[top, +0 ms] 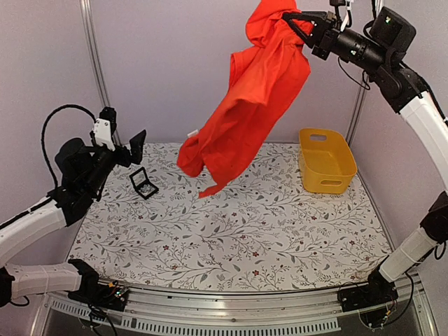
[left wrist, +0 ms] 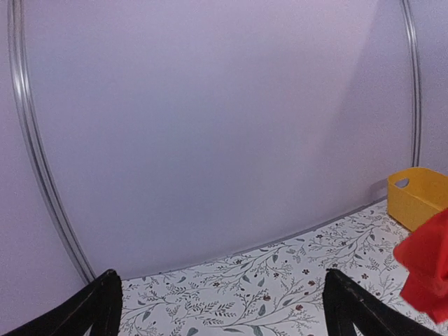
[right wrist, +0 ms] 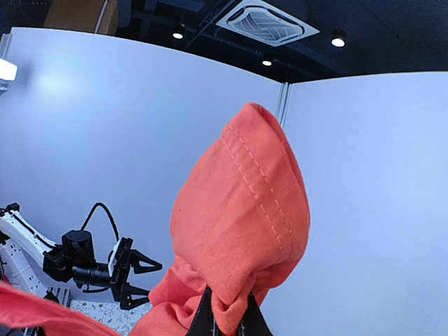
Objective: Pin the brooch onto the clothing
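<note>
The clothing (top: pixel 245 98), a red-orange T-shirt, hangs high in the air over the back of the table, its lowest folds just above the mat. My right gripper (top: pixel 297 26) is shut on a bunched fold at its top. In the right wrist view the fabric (right wrist: pixel 238 217) bulges above the pinching right gripper (right wrist: pixel 227 322). My left gripper (top: pixel 135 148) is open and empty at the back left, near a small black display box (top: pixel 143 183). In the left wrist view the left gripper (left wrist: pixel 224 308) stands wide apart, with the shirt's edge (left wrist: pixel 428 269) at the right. The brooch is not visible.
A yellow plastic basket (top: pixel 326 161) stands at the back right of the floral mat (top: pixel 231 238) and shows in the left wrist view (left wrist: pixel 416 196). White walls enclose the table on the back and sides. The left arm (right wrist: pixel 105 266) shows in the right wrist view.
</note>
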Controlling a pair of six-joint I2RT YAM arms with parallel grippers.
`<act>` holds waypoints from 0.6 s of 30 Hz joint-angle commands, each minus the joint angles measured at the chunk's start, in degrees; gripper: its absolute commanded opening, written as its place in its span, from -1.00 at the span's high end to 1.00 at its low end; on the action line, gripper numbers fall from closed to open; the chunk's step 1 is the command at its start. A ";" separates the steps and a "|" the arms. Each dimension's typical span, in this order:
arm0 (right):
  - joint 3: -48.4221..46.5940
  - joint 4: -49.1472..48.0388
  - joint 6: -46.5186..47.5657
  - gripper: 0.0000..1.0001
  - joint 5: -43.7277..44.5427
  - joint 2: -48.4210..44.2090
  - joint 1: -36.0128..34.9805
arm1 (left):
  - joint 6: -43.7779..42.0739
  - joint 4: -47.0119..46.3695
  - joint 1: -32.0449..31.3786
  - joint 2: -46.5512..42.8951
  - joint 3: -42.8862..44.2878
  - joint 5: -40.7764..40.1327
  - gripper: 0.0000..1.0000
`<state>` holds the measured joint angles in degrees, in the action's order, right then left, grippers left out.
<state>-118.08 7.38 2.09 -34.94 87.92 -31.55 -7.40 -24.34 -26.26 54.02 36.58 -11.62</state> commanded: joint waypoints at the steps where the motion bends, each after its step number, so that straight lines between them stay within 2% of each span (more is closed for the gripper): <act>1: 9.38 -3.79 -5.88 1.00 -0.77 3.33 -0.22 | -0.78 0.09 -0.74 -2.74 -1.20 -2.85 -0.99; 6: 26.46 -9.13 -11.85 1.00 3.76 6.62 -0.18 | -2.98 -1.53 -0.80 -2.55 -2.12 -6.35 -0.99; 8: 29.37 -8.83 -15.24 1.00 3.71 9.82 -0.18 | -3.80 -1.04 -0.95 -1.26 -1.73 -7.44 -0.99; 9: 29.77 -7.91 -16.82 0.91 3.45 12.78 -0.17 | -3.91 -0.16 -1.21 -0.50 -1.17 -7.87 -0.99; 10: 29.59 -6.11 -17.74 0.75 3.46 15.39 -0.17 | -3.98 0.95 -1.62 0.16 -0.57 -8.08 -1.00; 11: 29.04 -4.07 -17.73 0.47 4.27 17.27 -0.10 | -4.25 1.85 -2.07 0.95 -0.03 -8.20 -0.99; 13: 26.52 1.48 -16.99 -0.35 10.26 21.80 0.21 | -5.58 3.20 -3.40 2.15 0.57 -8.70 -0.99; 14: 24.92 4.44 -16.84 -0.66 14.65 23.83 0.82 | -6.34 3.72 -4.23 2.65 0.73 -9.02 -1.00; 15: 23.36 7.14 -16.80 -0.85 17.98 25.05 1.90 | -7.11 4.41 -5.20 3.15 0.91 -9.36 -0.99; 16: 22.46 8.90 -16.90 -0.96 19.31 26.20 3.11 | -7.96 5.29 -6.25 3.61 1.20 -9.51 -0.99; 18: 22.58 10.26 -16.52 -0.98 21.91 25.96 5.00 | -9.93 7.76 -8.54 4.49 1.74 -9.20 -0.99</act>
<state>-91.50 11.77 -13.50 -23.22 114.45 -30.65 -12.91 -21.19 -30.85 57.30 35.90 -19.90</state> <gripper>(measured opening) 0.957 0.996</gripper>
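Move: The right hand holds the red clothing high up; the open table middle where it will be laid is roughly 63 cm below, about 7 cm to the left and 4 cm back. From that hand the yellow basket stands some 22 cm ahead, 25 cm right and 57 cm lower, the open black case about 14 cm ahead, 41 cm left and 61 cm lower. From the left hand the laying spot is about 27 cm right, 10 cm back, 34 cm below. The right arm swings the clothing fast down towards the table middle, sinking about 45 cm while reaching some 17 cm forward and a little left, with the wrist tipping over so the fingers go from pointing slightly up to pointing down and left; late in the drop the fingers open wide and let go of the fabric. Meanwhile the empty, open left hand rises a little, then sinks about 5 cm above the black case's side of the table. ##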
